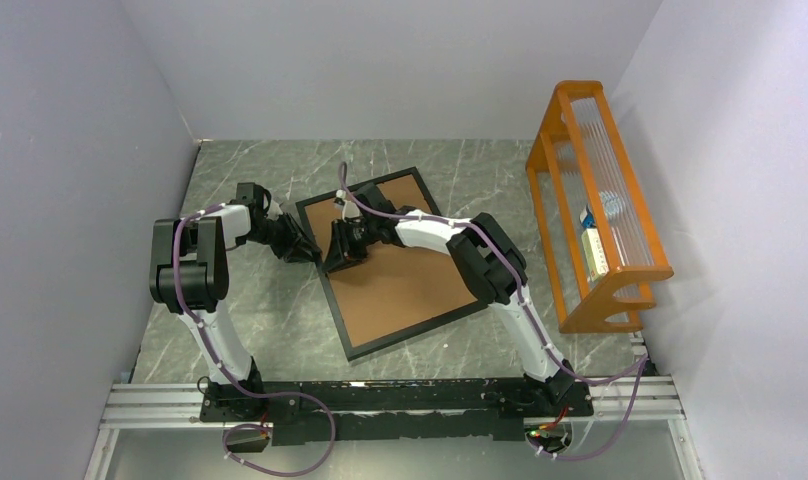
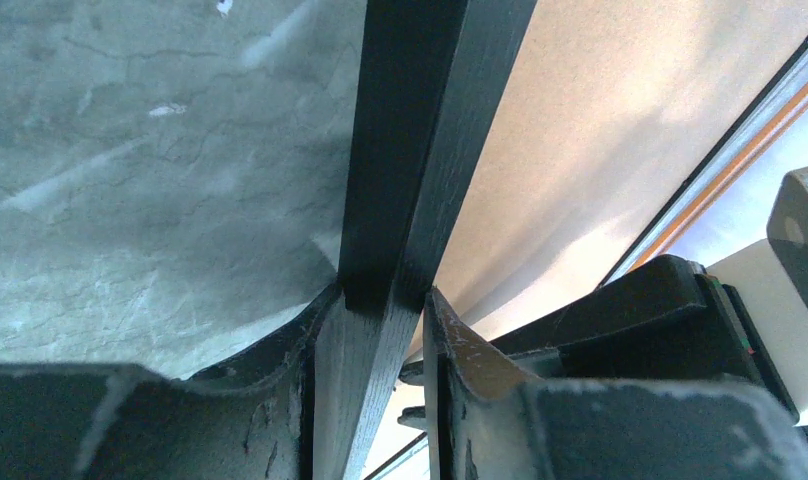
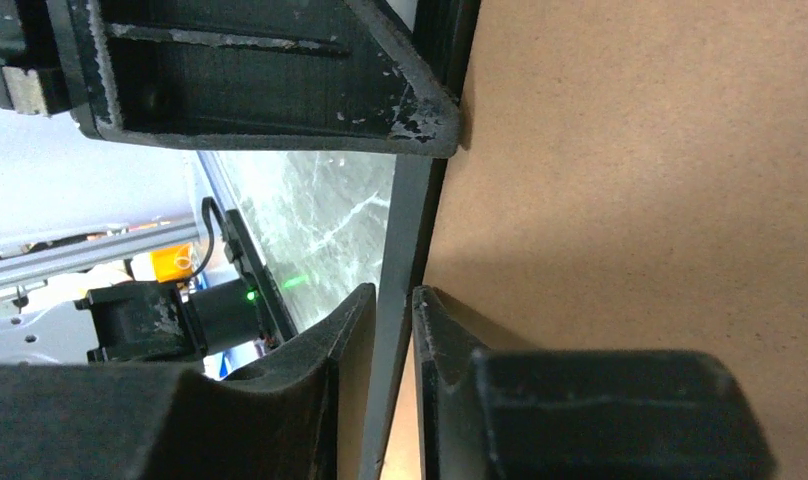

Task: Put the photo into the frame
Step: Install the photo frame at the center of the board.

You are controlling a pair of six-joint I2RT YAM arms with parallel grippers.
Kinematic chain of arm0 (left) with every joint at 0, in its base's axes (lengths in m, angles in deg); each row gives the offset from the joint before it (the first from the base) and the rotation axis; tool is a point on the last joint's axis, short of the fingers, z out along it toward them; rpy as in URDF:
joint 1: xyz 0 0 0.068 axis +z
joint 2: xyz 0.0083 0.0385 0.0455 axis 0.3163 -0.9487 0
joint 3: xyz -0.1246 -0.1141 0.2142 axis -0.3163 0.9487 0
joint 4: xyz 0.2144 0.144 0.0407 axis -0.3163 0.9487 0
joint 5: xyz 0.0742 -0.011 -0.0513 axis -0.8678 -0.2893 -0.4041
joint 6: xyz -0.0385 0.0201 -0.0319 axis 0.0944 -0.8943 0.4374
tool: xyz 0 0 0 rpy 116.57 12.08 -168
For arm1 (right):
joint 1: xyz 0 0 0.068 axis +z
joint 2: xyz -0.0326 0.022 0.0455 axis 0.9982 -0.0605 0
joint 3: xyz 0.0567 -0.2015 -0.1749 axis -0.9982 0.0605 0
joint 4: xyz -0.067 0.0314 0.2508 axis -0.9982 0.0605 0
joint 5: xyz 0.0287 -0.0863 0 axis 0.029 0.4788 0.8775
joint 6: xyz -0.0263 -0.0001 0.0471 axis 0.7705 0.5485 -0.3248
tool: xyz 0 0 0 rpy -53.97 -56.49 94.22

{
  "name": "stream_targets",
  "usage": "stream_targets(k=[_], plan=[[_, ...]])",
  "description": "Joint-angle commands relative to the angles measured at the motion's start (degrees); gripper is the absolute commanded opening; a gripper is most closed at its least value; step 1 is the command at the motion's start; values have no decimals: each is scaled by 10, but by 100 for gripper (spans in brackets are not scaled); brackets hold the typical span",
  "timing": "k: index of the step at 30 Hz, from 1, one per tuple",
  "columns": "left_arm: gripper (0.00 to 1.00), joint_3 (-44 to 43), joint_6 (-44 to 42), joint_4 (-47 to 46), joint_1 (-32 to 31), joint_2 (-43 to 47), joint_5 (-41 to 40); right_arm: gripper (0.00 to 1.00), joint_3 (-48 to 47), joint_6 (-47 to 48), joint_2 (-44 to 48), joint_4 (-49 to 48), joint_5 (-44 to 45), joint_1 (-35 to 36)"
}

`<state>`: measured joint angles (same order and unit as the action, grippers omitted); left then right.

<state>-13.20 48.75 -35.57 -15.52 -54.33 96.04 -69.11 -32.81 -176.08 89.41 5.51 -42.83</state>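
The black frame (image 1: 418,331) lies flat on the table at an angle, with a plain brown backing board (image 1: 400,270) filling it. The sunflower photo does not show in any view. My left gripper (image 1: 308,247) is shut on the frame's left bar; in the left wrist view the bar (image 2: 420,130) runs between the fingers of this gripper (image 2: 380,295). My right gripper (image 1: 332,262) reaches across the board and is closing on the same bar (image 3: 410,220), just beside the left one; its own view shows it (image 3: 392,295) closing on that bar.
An orange wooden rack (image 1: 600,210) stands at the right by the wall, with small items inside. Grey walls close the table on the left, back and right. The left gripper's body (image 3: 280,80) sits close beside the right gripper.
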Motion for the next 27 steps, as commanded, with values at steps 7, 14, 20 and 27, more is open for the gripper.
stream_targets(k=[7, 14, 20, 27], plan=[[21, 17, -15, 40, -4, -17, -42, 7, 55, -20, 67, -138, -16, -1], [20, 16, -17, 41, -5, -16, -44, 5, 43, -35, 56, -152, -45, 0], [20, 18, -15, 40, -5, -16, -43, 5, 18, -15, 32, -100, -30, 4], [20, 17, -17, 40, -5, -16, -44, 6, -16, 11, -5, -32, -18, 7]])
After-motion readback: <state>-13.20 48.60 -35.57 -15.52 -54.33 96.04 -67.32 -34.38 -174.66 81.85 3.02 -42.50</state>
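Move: The left hand already pinches the photo frame's left bar, right between its finger pads. For the right hand, the near stretch of that bar lies level, about 1 cm to the left and 1 cm below. The brown board's middle is some 14 cm to the right and 2 cm ahead of the right hand; the frame's far left corner is about 14 cm ahead and 6 cm left. The right hand rises about 2 cm from the frame bar's inner edge, fingers closing, while the left keeps pinching. ##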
